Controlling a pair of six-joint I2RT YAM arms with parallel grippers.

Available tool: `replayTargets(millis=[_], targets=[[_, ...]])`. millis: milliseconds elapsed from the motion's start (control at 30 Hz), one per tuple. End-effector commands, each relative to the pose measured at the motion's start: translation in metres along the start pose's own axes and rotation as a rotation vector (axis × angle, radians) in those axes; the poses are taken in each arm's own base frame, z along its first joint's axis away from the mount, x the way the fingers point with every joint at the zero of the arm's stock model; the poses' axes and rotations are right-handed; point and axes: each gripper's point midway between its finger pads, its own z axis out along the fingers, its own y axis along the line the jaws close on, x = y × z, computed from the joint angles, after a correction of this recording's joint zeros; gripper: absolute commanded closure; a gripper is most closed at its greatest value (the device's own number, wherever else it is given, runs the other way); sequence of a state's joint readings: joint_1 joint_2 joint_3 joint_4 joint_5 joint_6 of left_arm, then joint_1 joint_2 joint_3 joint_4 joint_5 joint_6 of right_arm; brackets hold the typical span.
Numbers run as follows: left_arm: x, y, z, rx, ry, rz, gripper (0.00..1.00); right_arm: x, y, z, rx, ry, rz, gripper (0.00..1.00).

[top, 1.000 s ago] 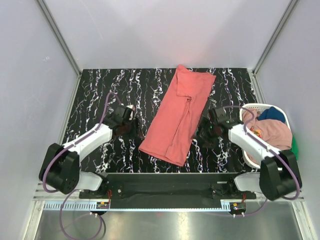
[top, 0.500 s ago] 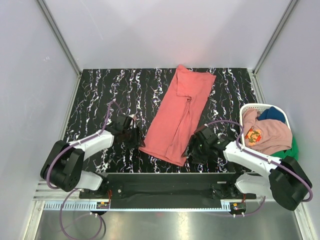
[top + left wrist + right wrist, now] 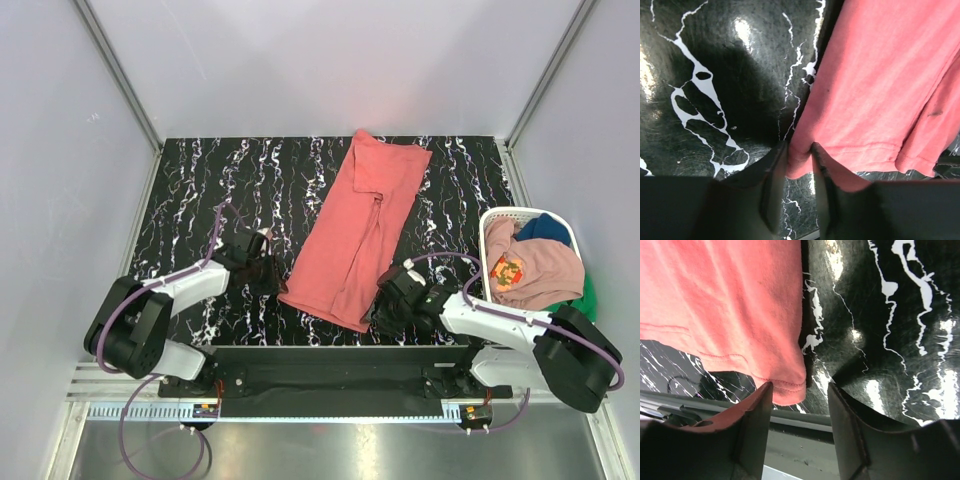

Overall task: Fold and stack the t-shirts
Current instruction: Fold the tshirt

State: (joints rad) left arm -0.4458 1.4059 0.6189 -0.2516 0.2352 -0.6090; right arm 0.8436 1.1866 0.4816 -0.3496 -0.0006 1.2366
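Note:
The coral-red t-shirt [image 3: 358,225] lies folded lengthwise and slanted across the black marbled table. My left gripper [image 3: 274,280] is at its near-left hem corner, and in the left wrist view [image 3: 799,159] the jaws are closing on that corner [image 3: 796,160]. My right gripper [image 3: 378,314] is at the near-right hem corner; in the right wrist view [image 3: 799,389] its jaws stand open around the corner [image 3: 787,385], not closed on it. The dusty pink shirt with the cartoon print [image 3: 535,268], a dark blue shirt [image 3: 548,228] and a green one [image 3: 590,296] are at the basket.
The white laundry basket [image 3: 494,222] stands at the table's right edge, close behind my right arm. The table's near edge and the black mounting rail [image 3: 340,355] lie just below both grippers. Grey walls enclose the table on three sides.
Both grippers have moved toward the near hem of the coral-red shirt. The right one swung in from beside the basket to the near-right corner. The left one is closing on the near-left corner.

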Motion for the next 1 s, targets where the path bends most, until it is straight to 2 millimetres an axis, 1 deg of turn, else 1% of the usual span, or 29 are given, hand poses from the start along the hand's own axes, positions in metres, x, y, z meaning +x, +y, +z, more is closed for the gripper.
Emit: replayTargets(millis=[0,33,67,100,133,167,200,267,300,367,400,467,500,567,600,633,667,700,733,767,900,967], targets=[[0.001,0.007,0.005,-0.02,-0.007,-0.005,0.72,-0.009,-0.001,0.005,0.014,-0.07,0.024,0.47],[0.002,0.008,0.005,-0.019,-0.005,-0.005,0.76,-0.008,-0.003,0.005,0.021,-0.069,0.024,0.52],[0.002,0.007,0.005,-0.018,-0.006,-0.008,0.84,-0.009,-0.005,0.005,0.027,-0.072,0.023,0.57],[0.004,0.007,0.005,-0.013,-0.004,-0.009,0.89,-0.008,-0.005,0.004,0.024,-0.072,0.022,0.61],[0.006,0.004,0.005,0.004,0.004,-0.013,0.92,-0.008,-0.005,0.003,0.018,-0.074,0.021,0.68],[0.004,0.001,0.003,0.017,-0.006,-0.012,0.98,-0.009,-0.006,0.002,0.02,-0.076,0.015,0.8],[0.007,0.002,0.003,0.021,0.0,-0.015,1.0,-0.009,-0.007,0.001,0.021,-0.079,0.013,0.85],[0.008,-0.007,-0.002,0.071,0.001,-0.026,1.0,-0.009,-0.011,-0.004,0.028,-0.084,-0.01,0.92],[0.015,-0.012,-0.004,0.103,0.022,-0.04,1.0,-0.009,-0.012,-0.006,0.031,-0.081,-0.016,1.0],[0.019,-0.018,-0.008,0.141,0.029,-0.054,1.0,-0.006,-0.016,-0.014,0.032,-0.067,-0.032,1.0],[0.024,-0.022,-0.013,0.168,0.024,-0.054,1.0,-0.004,-0.018,-0.017,0.035,-0.06,-0.036,1.0],[0.035,-0.03,-0.019,0.21,0.041,-0.072,1.0,0.001,-0.027,-0.026,0.058,-0.039,-0.036,1.0],[0.035,-0.038,-0.026,0.239,0.027,-0.081,1.0,0.004,-0.036,-0.031,0.089,-0.026,-0.04,1.0],[0.042,-0.043,-0.032,0.258,0.03,-0.085,1.0,0.008,-0.042,-0.038,0.111,-0.008,-0.045,1.0],[0.05,-0.049,-0.037,0.277,0.034,-0.07,1.0,0.008,-0.044,-0.041,0.12,-0.004,-0.043,1.0],[0.054,-0.053,-0.039,0.288,0.044,-0.092,1.0,0.01,-0.05,-0.047,0.136,0.0,-0.041,1.0],[0.064,-0.055,-0.039,0.295,0.064,-0.086,1.0,0.011,-0.053,-0.05,0.139,0.001,-0.041,1.0],[0.068,-0.057,-0.041,0.3,0.071,-0.087,1.0,0.011,-0.055,-0.053,0.145,0.001,-0.037,1.0],[0.068,-0.06,-0.044,0.302,0.06,-0.101,1.0,0.012,-0.06,-0.058,0.153,0.001,-0.034,1.0],[0.076,-0.061,-0.046,0.295,0.077,-0.094,1.0,0.013,-0.061,-0.061,0.153,0.003,-0.029,1.0],[0.083,-0.06,-0.052,0.266,0.056,-0.105,1.0,0.015,-0.066,-0.076,0.143,0.007,-0.018,1.0],[0.087,-0.061,-0.054,0.278,0.058,-0.103,1.0,0.013,-0.062,-0.084,0.137,0.001,-0.027,1.0]])
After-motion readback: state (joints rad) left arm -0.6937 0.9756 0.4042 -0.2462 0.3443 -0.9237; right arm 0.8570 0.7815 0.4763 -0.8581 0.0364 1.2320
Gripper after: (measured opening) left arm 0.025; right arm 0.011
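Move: The near left corner of the t-shirt already sits between my left fingertips, about 1 cm below; the t-shirt's middle is roughly 16 cm to that hand's right and 17 cm ahead. Between my right fingers lies its near right corner, some 1 cm to the left and 1 cm below. The front table edge runs about 4 cm behind my right hand, and the t-shirt's middle lies about 23 cm ahead of it and 3 cm left. I shut both grippers almost in place, pinching a hem corner in each, then drag the t-shirt back towards the front table edge. My left hand goes back about 10 cm, drifting right and rising some 5 cm while it rolls its left side down. My right hand pulls to the right and back, about 7 and 5 cm, lifting a little. ##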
